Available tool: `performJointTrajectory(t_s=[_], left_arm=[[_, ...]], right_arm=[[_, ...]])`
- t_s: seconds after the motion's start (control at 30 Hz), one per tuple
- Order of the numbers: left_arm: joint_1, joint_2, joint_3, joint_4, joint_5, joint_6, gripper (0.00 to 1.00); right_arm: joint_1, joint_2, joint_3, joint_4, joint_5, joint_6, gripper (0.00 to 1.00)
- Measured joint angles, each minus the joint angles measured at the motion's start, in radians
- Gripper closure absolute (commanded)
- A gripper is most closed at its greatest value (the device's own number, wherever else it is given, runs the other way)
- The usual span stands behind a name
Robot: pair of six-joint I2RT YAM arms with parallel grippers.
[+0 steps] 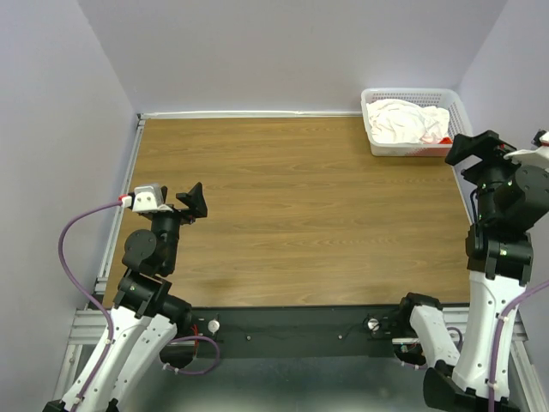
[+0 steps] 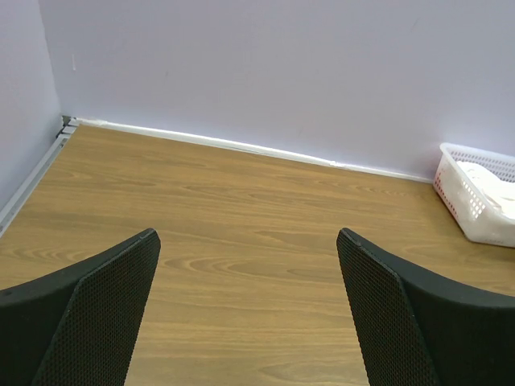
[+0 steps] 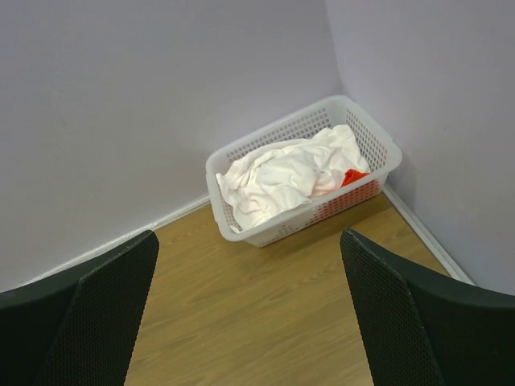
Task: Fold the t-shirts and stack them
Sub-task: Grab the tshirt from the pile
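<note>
The t-shirts lie crumpled in a white lattice basket [image 1: 382, 144] at the table's far right corner. A white t-shirt [image 1: 405, 120] [image 3: 282, 173] fills most of it; an orange-red t-shirt [image 3: 352, 176] [image 1: 444, 141] peeks out beneath at the right end. My right gripper [image 3: 249, 322] hovers open, short of the basket [image 3: 322, 213], nothing between its fingers; from above it [image 1: 467, 148] sits just right of the basket. My left gripper [image 2: 248, 310] [image 1: 196, 202] is open over bare wood at the left, far from the shirts, which show as a white edge [image 2: 492, 183] in its view.
The wooden table [image 1: 292, 215] is boxed in by lavender walls at the back and on both sides. A metal rail [image 1: 120, 215] runs along its left edge. A black bar with the arm bases [image 1: 292, 330] lines the near edge.
</note>
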Motion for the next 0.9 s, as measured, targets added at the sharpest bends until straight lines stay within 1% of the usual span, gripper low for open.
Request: performJointTrajectory(t_s=[0.1,0.2,0.47,0.6,0.67,0.7,0.77,0.9], left_arm=[[0.000,0.002,-0.002,0.003,0.000,0.000,0.02],[0.000,0.011,-0.003,0.007,0.000,0.000,0.02],[0.016,0.063,-0.003,0.006,0.000,0.002,0.02],[0.018,0.078,-0.003,0.006,-0.005,0.006,0.02],[0.018,0.086,-0.003,0.006,-0.010,0.006,0.02],[0.018,0.090,-0.003,0.006,-0.013,0.007,0.02],[0.018,0.100,-0.003,0.004,-0.023,0.011,0.02],[0.018,0.103,-0.003,-0.002,-0.041,0.018,0.02]], right_arm=[[0.007,0.052,0.000,0.005,-0.002,-0.013,0.00],[0.017,0.139,0.001,0.017,-0.004,-0.024,0.00],[0.023,0.501,0.021,0.135,-0.004,-0.028,0.00],[0.024,0.747,0.120,0.178,0.002,-0.016,0.00],[0.024,0.908,0.217,0.208,0.006,-0.006,0.00],[0.024,0.955,0.242,0.215,0.007,-0.004,0.00],[0.024,1.101,0.337,0.229,0.010,0.005,0.01],[0.024,1.293,0.482,0.240,0.007,0.016,0.05]])
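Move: The white t-shirt pile lies about 35 cm ahead of the right hand, some 3 cm to its right and roughly 36 cm below. The white basket around it has its middle 2 cm farther right and about 1 cm farther out. The orange cloth lies in the basket's near right part, some 10 cm right of the pile's middle and 6 cm nearer. From the left hand the pile is about 36 cm ahead and 56 cm to the right. The right hand swoops forward and down together, gathering speed from a standstill and drifting slightly right, about 30 cm out and 27 cm lower, from high over the table towards the white t-shirt pile, while the wrist tips the level fingers some 30 degrees downward. It is still travelling as it comes close over the near part of the pile, fingers staying wide open with no touch to be seen, and the left hand, also open, eases about 3 cm down and forward over bare table. ##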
